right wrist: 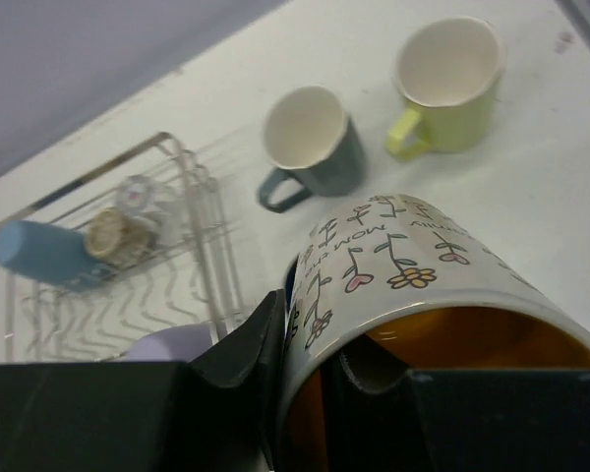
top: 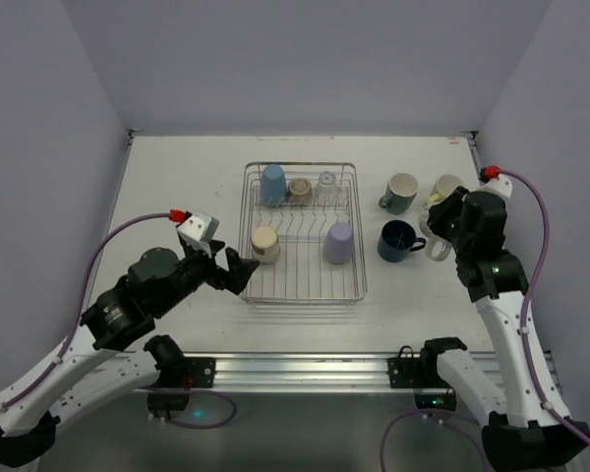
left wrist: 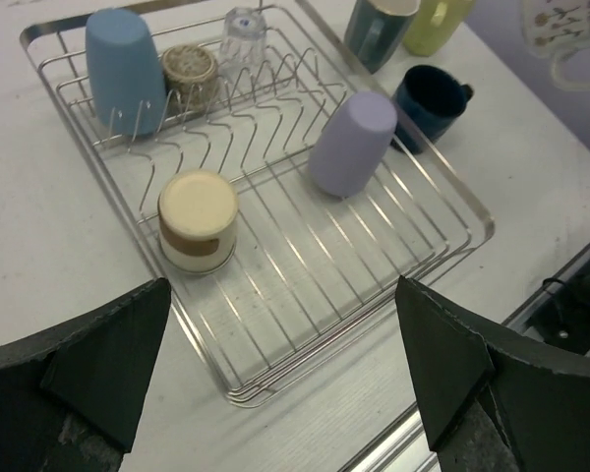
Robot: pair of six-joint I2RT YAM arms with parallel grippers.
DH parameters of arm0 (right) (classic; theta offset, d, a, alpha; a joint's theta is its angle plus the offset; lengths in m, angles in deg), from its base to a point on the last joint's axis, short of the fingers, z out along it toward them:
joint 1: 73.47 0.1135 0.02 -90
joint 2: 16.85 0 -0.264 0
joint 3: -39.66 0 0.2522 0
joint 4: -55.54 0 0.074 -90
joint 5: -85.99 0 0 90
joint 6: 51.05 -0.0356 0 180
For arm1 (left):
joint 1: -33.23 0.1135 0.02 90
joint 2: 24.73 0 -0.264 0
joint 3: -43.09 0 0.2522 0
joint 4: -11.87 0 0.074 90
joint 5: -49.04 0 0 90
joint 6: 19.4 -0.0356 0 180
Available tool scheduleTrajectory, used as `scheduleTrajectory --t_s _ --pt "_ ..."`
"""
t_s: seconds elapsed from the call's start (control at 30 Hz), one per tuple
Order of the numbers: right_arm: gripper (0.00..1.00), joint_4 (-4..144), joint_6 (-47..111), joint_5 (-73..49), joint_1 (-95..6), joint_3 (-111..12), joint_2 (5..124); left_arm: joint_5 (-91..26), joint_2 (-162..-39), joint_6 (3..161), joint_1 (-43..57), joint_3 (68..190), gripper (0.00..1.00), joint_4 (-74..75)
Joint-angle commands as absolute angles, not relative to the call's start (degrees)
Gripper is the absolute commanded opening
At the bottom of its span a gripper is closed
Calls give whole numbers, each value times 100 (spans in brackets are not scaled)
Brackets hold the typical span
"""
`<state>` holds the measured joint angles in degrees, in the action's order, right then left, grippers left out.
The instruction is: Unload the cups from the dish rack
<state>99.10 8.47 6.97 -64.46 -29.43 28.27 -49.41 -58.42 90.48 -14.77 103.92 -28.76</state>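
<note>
The silver wire dish rack (top: 302, 165) holds a light blue cup (top: 272, 184), a ribbed beige cup (top: 300, 189), a clear tumbler (top: 326, 183), a cream cup (top: 265, 244) and a lavender cup (top: 338, 242), all upside down. My left gripper (top: 234, 267) hangs wide open over the rack's near left corner (left wrist: 238, 393), with nothing between its fingers. My right gripper (right wrist: 310, 364) is shut on the rim of a white flowered mug (right wrist: 403, 256) with an orange inside, one finger inside and one outside. It holds the mug tilted just right of the dark blue mug (top: 398, 240).
On the table right of the rack stand a grey-teal mug (top: 400, 192) and a yellow-green mug (top: 442, 189), both upright, behind the dark blue mug. Side walls rise close on the left and right. A metal rail (top: 305, 369) runs along the near edge.
</note>
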Motion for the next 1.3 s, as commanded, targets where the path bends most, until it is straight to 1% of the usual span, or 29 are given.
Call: scheduleTrajectory --t_s 0.0,0.07,0.13,0.17,0.3,0.5,0.63,0.73,0.8,0.87,0.9,1.0,1.1,1.17,1.2,1.23,1.27 --pt "0 9971 1275 1005 -7038 -3229 3297 -5501 -5629 8633 -1458 10133 100 -3038" --pt "0 9727 1293 787 -7537 -3203 3701 -5520 -5549 8580 -1458 9948 100 -2931" --pt "0 9629 1267 785 -7724 -3255 4026 -5485 -5452 8598 -1449 9887 100 -2861" --pt "0 9585 1293 838 -7830 -3264 4376 -5433 -5408 8598 -1458 9851 100 -2817" --pt "0 9365 1354 926 -8015 -3290 5239 -5239 -5233 8624 -1458 9667 100 -2702" --pt "0 8995 1460 610 -8156 -3325 6276 -5222 -5337 8624 -1449 9649 100 -2694" --pt "0 8899 1390 513 -8156 -3325 6559 -5142 -5434 8624 -1440 9658 100 -2694" --pt "3 8855 1320 513 -8165 -3247 6708 -5125 -5469 8624 -1440 9658 100 -2685" --pt "6 8785 1276 478 -8165 -3124 6735 -5133 -5487 8615 -1440 9658 100 -2676" --pt "13 8749 1232 513 -8165 -3071 6752 -5160 -5540 8615 -1414 9666 100 -2667" --pt "23 8741 1223 522 -8156 -3071 6735 -5177 -5583 8615 -1396 9675 100 -2667" --pt "37 8767 1205 504 -8156 -3088 6542 -5186 -5663 8607 -1361 9701 100 -2676" --pt "40 8828 1135 285 -8156 -3149 6164 -5169 -5724 8607 -1361 9763 100 -2667" --pt "44 8837 1021 153 -8165 -3141 5840 -5020 -5829 8607 -1352 9842 100 -2676" --pt "48 8820 960 57 -8156 -3123 5743 -4958 -5865 8624 -1352 9929 100 -2676" --pt "54 8811 916 21 -8165 -3106 5628 -4879 -5909 8659 -1352 9982 100 -2676" --pt "56 8793 898 -5 -8156 -3036 5419 -4809 -5996 8677 -1352 10018 100 -2650"
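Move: About 4 cm ahead, 12 cm right of and 23 cm below the right hand, which already holds the flowered mug, lies its free spot on the table. The navy mug stands 5 cm ahead and 1 left of that hand, the teal mug 18 ahead and 2 right, the yellow mug 19 ahead and 14 right, all equally low. From the empty left hand, the beige cup lies 14 cm ahead, 3 right, 23 below; the purple cup 15 ahead, 22 right. Lowering the flowered mug some 20 cm while carrying it right and forward, the right hand tips about 35 degrees downward and brings it to the table beside the navy mug. There its fingers open and it backs up about 6 cm off the rim. The left hand, still wide open, sinks 5 to 6 cm towards the beige cup. ##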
